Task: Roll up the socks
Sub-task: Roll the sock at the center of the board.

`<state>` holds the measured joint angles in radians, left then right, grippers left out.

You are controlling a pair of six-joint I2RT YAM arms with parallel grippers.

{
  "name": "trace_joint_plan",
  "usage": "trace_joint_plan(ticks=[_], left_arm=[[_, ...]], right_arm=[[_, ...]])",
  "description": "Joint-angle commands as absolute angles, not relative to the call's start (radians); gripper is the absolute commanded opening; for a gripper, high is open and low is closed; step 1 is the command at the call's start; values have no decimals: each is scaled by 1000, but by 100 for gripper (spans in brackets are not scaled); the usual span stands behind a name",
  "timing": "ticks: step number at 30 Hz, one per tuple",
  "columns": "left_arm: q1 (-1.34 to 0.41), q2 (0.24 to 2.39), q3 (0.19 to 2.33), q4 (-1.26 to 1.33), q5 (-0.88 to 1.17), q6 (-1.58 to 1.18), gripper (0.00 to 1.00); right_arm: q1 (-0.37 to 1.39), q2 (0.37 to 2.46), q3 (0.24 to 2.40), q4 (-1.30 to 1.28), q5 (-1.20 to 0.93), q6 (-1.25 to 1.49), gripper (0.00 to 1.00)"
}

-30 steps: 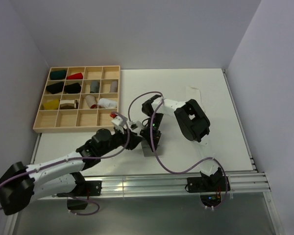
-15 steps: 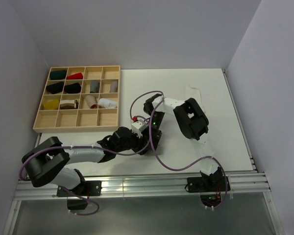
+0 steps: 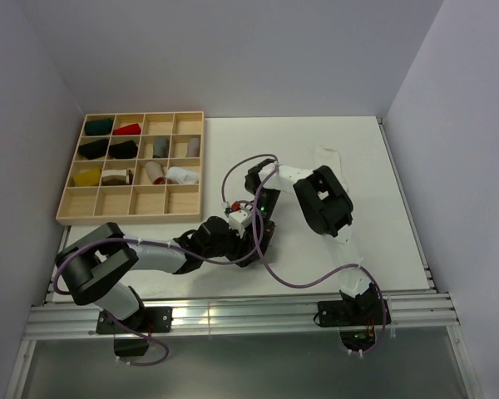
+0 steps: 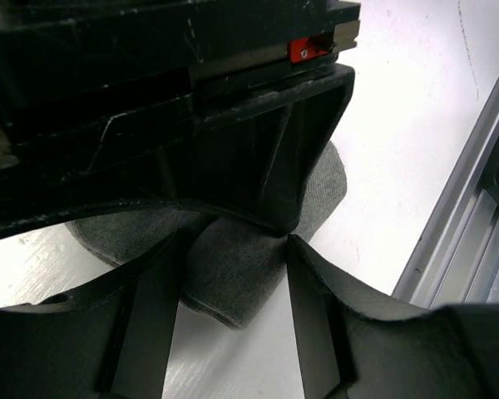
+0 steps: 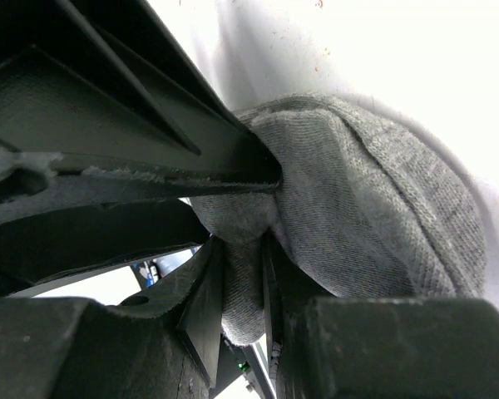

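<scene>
The grey sock [image 4: 233,278] lies bunched on the white table, almost wholly hidden under both grippers in the top view. My right gripper [image 5: 243,249] is shut on it, a fold of grey fabric [image 5: 374,216] pinched between its fingers. My left gripper [image 4: 233,249] is open, its two fingers [image 4: 150,316] straddling the sock's folded end right under the right gripper's black body. In the top view the two grippers [image 3: 248,239] meet near the table's front middle. The white sock [image 3: 328,158] lies flat at the back right, partly hidden under the right arm's elbow in the top view.
A wooden compartment tray [image 3: 66,209] at the back left holds several small cloth bundles. An aluminium rail [image 3: 233,309] runs along the near table edge, close to the left gripper [image 4: 474,208]. Purple cables loop around the right arm [image 3: 320,204].
The left arm has folded in from the left, carrying its gripper from near the tray's corner down to the grey sock beside the right gripper. The right arm has stayed put.
</scene>
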<state>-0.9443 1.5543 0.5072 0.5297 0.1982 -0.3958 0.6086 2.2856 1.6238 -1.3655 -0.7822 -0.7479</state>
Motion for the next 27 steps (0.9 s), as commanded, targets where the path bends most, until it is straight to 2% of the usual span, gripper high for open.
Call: trace_joint_plan(ticks=[1, 3, 4, 7, 9, 12, 13, 16, 22, 27], left_arm=[[-950, 1562, 531, 562, 218, -387, 55], [-950, 1572, 531, 558, 215, -396, 50], [-950, 1575, 529, 557, 216, -400, 43], [-950, 1577, 519, 545, 209, -420, 32], [-950, 1577, 512, 537, 212, -437, 27], [-950, 1566, 502, 529, 213, -456, 17], [-950, 1565, 494, 529, 210, -462, 11], [-950, 1565, 482, 517, 199, -479, 0], [-936, 1551, 440, 558, 193, -543, 0], [-876, 1581, 411, 616, 279, -606, 0]], right_arm=[[598, 2327, 1644, -1261, -658, -769, 26], [597, 2329, 1644, -1258, -657, -761, 26], [597, 2329, 1643, -1255, -655, -756, 26], [594, 2318, 1632, -1235, -646, -739, 27], [592, 2300, 1614, -1206, -635, -723, 30], [588, 2278, 1594, -1171, -627, -703, 36], [586, 2260, 1589, -1161, -630, -696, 39], [569, 2214, 1575, -1129, -638, -669, 50], [506, 2105, 1540, -1077, -684, -654, 55], [439, 1991, 1494, -1002, -719, -621, 56]])
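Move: The rolled fold of the sock sits right at both hands. The right fingers already pinch it, and the left fingers stand open around its end, with the sock's middle about 2 cm ahead, 2 cm to the right and 1 cm below the left hand. From the right hand, that middle is roughly 1 cm ahead, 1 cm left and 1 cm down. The white rolled sock in the box lies about 20 cm ahead and 18 cm left of the left hand. Staying almost in place, the left hand closes its open fingers on the fold of the sock and keeps the pinch, starting to swivel slightly at the end. Once that grip is set, the right fingers open and let go, and the right hand draws off forward by about 6 cm, rising a little, speeding up and tipping its fingers more steeply down, some 15 degrees. ##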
